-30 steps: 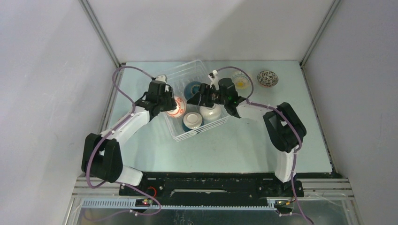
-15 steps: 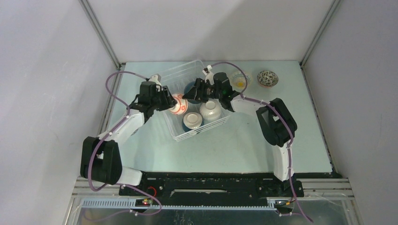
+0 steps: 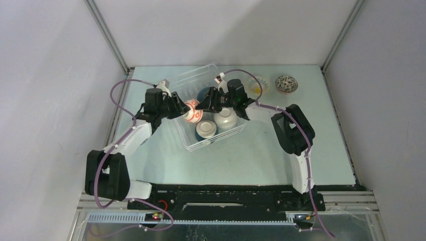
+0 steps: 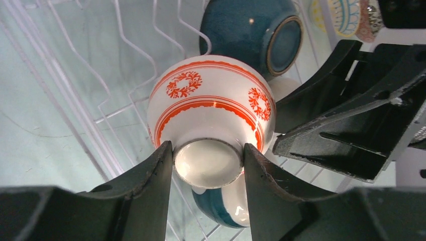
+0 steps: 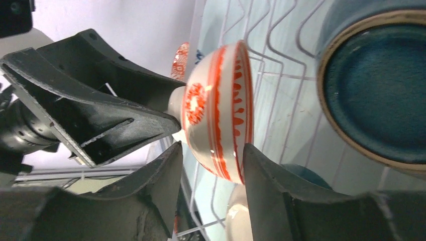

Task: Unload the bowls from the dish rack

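The white wire dish rack [image 3: 213,142] sits mid-table. My left gripper [image 3: 181,107] is shut on the foot of a red-patterned bowl [image 3: 191,110] and holds it on its side over the rack's left part; the left wrist view shows the fingers [image 4: 150,191] clamping the foot of this bowl [image 4: 211,105]. My right gripper [image 3: 203,104] is open, and its fingers [image 5: 263,186] straddle the lower rim of the same bowl [image 5: 221,110]. A dark teal bowl [image 3: 205,93], a teal-and-white bowl [image 3: 205,129] and a white bowl [image 3: 226,119] stay in the rack.
A yellow bowl [image 3: 257,86] and a dark patterned bowl [image 3: 286,83] stand on the table at the back right. The two grippers are close together over the rack. Rack tines [image 4: 125,55] rise left of the held bowl. Grey walls close in both sides.
My left gripper has raised the red-patterned bowl a little and turned it on its side. My right gripper has moved slightly left, and its fingers flank that bowl.
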`<state>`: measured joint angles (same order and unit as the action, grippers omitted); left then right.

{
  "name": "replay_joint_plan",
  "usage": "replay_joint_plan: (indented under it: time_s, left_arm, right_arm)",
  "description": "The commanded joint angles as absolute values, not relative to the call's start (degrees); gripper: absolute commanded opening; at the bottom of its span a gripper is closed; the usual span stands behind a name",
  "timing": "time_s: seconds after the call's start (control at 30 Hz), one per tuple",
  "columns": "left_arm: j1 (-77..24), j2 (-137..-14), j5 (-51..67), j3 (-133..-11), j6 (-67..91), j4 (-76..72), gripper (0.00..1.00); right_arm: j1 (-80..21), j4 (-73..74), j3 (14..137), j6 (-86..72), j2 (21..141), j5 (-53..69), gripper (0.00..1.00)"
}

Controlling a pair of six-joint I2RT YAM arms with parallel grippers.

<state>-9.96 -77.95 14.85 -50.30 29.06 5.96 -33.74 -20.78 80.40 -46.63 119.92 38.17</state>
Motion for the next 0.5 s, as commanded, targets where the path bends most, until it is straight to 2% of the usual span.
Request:
replay_joint_plan:
  time_s: [0.0, 0.1, 0.3, 0.47]
  left_arm:
    - [-9.7, -74.9, 20.3, -49.5, 31.2, 0.2, 0.35]
    - [-9.4, -75.1, 21.9, -49.3, 32.1, -1.0, 0.35]
    - [-8.3, -74.6, 25.1, -48.5, 34.7, -3.8, 0.35]
    - [-7.4, -74.4, 28.2, -47.2, 37.6, -7.4, 0.35]
  right_arm:
    - [-34.0, -27.9, 82.3, -51.0, 119.3, 43.3, 0.52]
    - [-34.0, -31.5, 82.3, -53.4, 119.7, 45.2, 0.51]
    - [-33.8, -35.4, 82.4, -56.5, 120.4, 46.6, 0.30]
    - [-33.4, -45.3, 82.3, -64.5, 123.0, 48.6, 0.19]
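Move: The red-patterned bowl is already off the rack, its foot between the left fingers; its middle lies about 3 cm ahead, 3 cm right and 2 cm below the left hand. From the right hand it is some 3 cm left, 1 cm back and 1 cm down. Roughly 9 cm below the right hand sit the dark blue bowl, 7 cm ahead and 4 cm right, the white bowl, 3 cm back and 12 cm right, and the cream-footed bowl, 8 cm back and 3 cm left. The red-patterned bowl's rim gets pinched by the right fingers, which close from well open to a narrow gap while that hand rises about 4 cm and rolls some 10 degrees, left side up. The left hand climbs alongside, about 3 cm and slightly forward, rolling a little the other way, its fingers keeping their gap at the bowl's foot. ##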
